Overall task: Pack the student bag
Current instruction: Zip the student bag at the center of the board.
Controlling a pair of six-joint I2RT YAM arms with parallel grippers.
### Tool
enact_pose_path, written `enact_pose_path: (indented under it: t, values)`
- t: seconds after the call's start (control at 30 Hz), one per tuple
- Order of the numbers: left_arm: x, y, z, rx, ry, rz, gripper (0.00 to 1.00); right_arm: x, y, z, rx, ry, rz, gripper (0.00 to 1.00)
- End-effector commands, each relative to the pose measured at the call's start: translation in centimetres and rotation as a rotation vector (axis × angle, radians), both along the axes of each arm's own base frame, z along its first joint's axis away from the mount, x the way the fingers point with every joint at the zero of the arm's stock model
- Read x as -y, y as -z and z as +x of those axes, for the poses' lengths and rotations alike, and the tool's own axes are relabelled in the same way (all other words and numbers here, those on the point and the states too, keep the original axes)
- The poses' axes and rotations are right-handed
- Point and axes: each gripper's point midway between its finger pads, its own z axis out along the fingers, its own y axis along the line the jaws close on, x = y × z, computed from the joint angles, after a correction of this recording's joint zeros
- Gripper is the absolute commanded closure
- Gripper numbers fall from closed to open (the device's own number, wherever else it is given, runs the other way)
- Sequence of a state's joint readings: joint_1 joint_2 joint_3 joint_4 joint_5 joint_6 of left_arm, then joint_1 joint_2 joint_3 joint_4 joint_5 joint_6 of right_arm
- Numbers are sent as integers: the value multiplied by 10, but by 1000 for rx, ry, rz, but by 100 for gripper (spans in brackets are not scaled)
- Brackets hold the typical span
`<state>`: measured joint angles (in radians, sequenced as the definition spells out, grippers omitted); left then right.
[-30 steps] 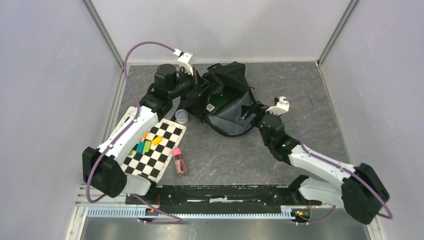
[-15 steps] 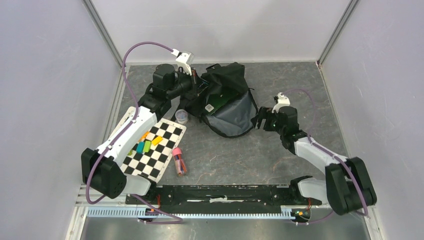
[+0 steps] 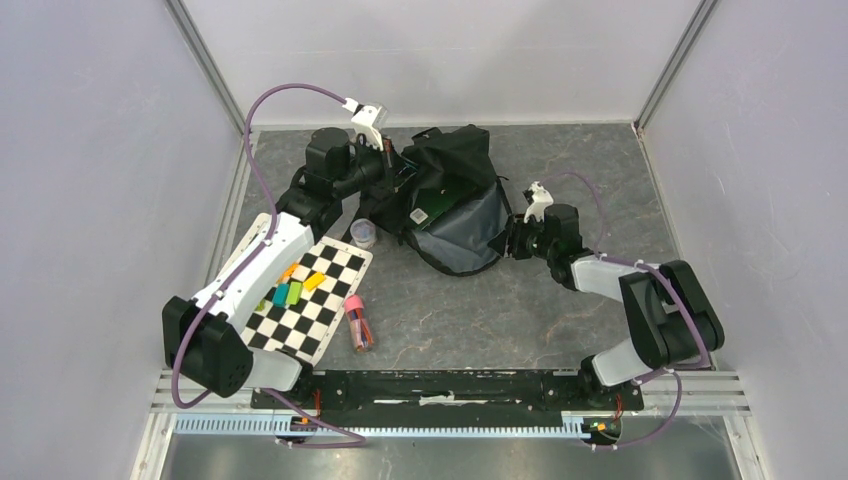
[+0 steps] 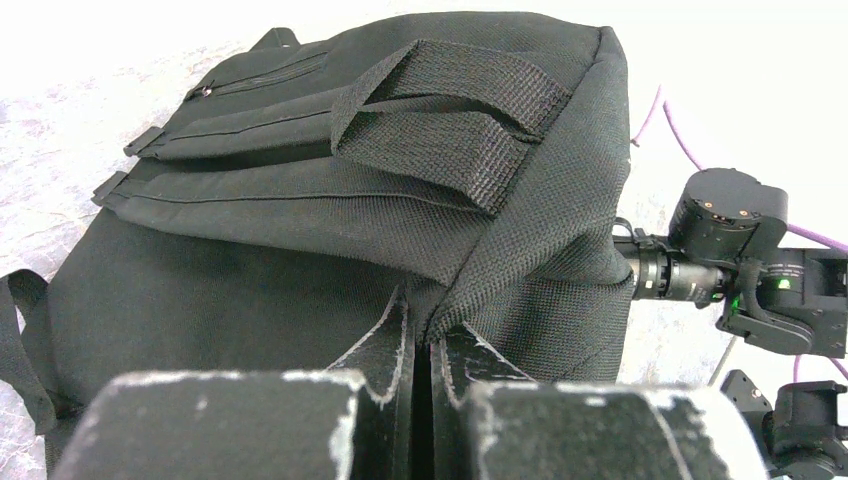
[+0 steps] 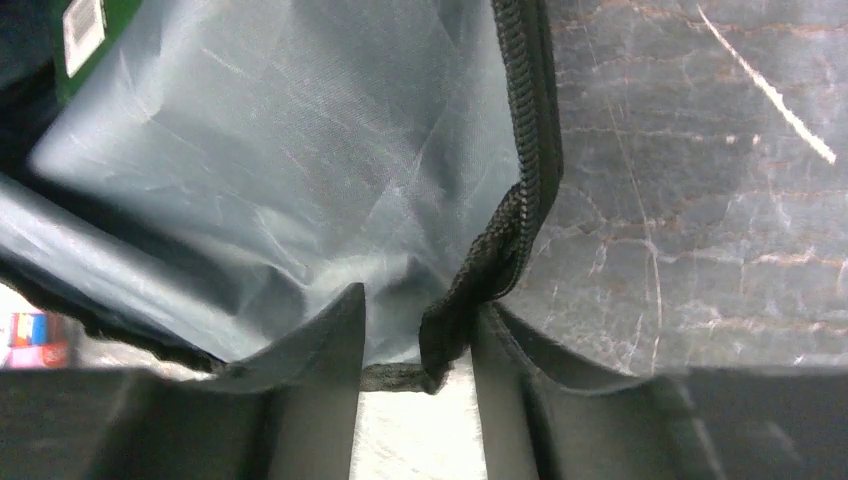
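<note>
The student bag (image 3: 455, 175) lies at the back middle of the table, black, its mouth pulled wide and its grey lining (image 3: 472, 228) showing. My left gripper (image 3: 396, 160) is at the bag's upper left edge, shut on a fold of black bag fabric (image 4: 520, 270); in the left wrist view the left gripper (image 4: 432, 335) pinches that fold. My right gripper (image 3: 513, 238) is at the bag's right rim. Seen from the right wrist, the right gripper (image 5: 420, 320) stands open astride the zipper edge (image 5: 527, 150), which rests against one finger, lining (image 5: 300, 160) beyond.
A green item with a white label (image 3: 437, 205) lies inside the bag. Left of the bag stand a small jar (image 3: 364, 234) and a checkered board (image 3: 320, 310) carrying coloured blocks (image 3: 292, 291). A pink-capped tube (image 3: 358, 322) lies beside the board. Walls enclose the table.
My right arm came down to the bag's right rim and its jaws narrowed around the zipper edge. The bag's mouth stayed about as open as before. The left gripper kept its hold.
</note>
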<state>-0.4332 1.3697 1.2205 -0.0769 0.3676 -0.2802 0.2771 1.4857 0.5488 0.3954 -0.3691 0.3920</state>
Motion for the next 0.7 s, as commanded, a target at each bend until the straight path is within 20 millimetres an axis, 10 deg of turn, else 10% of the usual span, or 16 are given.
enact_pose_path:
  t: [0.0,0.13,0.2,0.43,0.67]
  values:
    - [-5,-42,-2,55,-16,-68,92,-20,-39,25,143,-73,88,69]
    - [-6,-33,-2,48,-18,-49,92,-27,-80,28,214,-82,165,100]
    - [-9,-22,-1,44,-27,-23,88,-27,-98,27,237,-69,188,100]
    - [-25,12,-27,54,-10,69,1,-15,-94,25,149,8,145,100]
    - [-63,35,-85,100,-107,0,0,-14,-91,24,115,29,156,100]
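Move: My left hand already holds the bag's top rim between its fingers, with the clear jar roughly 9 cm to its left, 1 cm back and 28 cm below. My open right hand straddles the zip corner, its middle about 1 cm ahead and 1 cm left, 1 cm below the fingers. From the right hand the green book lies some 12 cm left and 6 cm ahead, about level in height. That corner is about 18 cm right, 3 cm back and 24 cm below my left hand. I close my right fingers on the zippered edge at the bag's right corner, edging slightly forward and left, then lift the pinched edge about 7 cm, the wrist tilting some 10 degrees. Meanwhile my left hand opens wide, lets go of the top rim and draws back 6 to 7 cm, also moving left and down by about 4 cm each. ##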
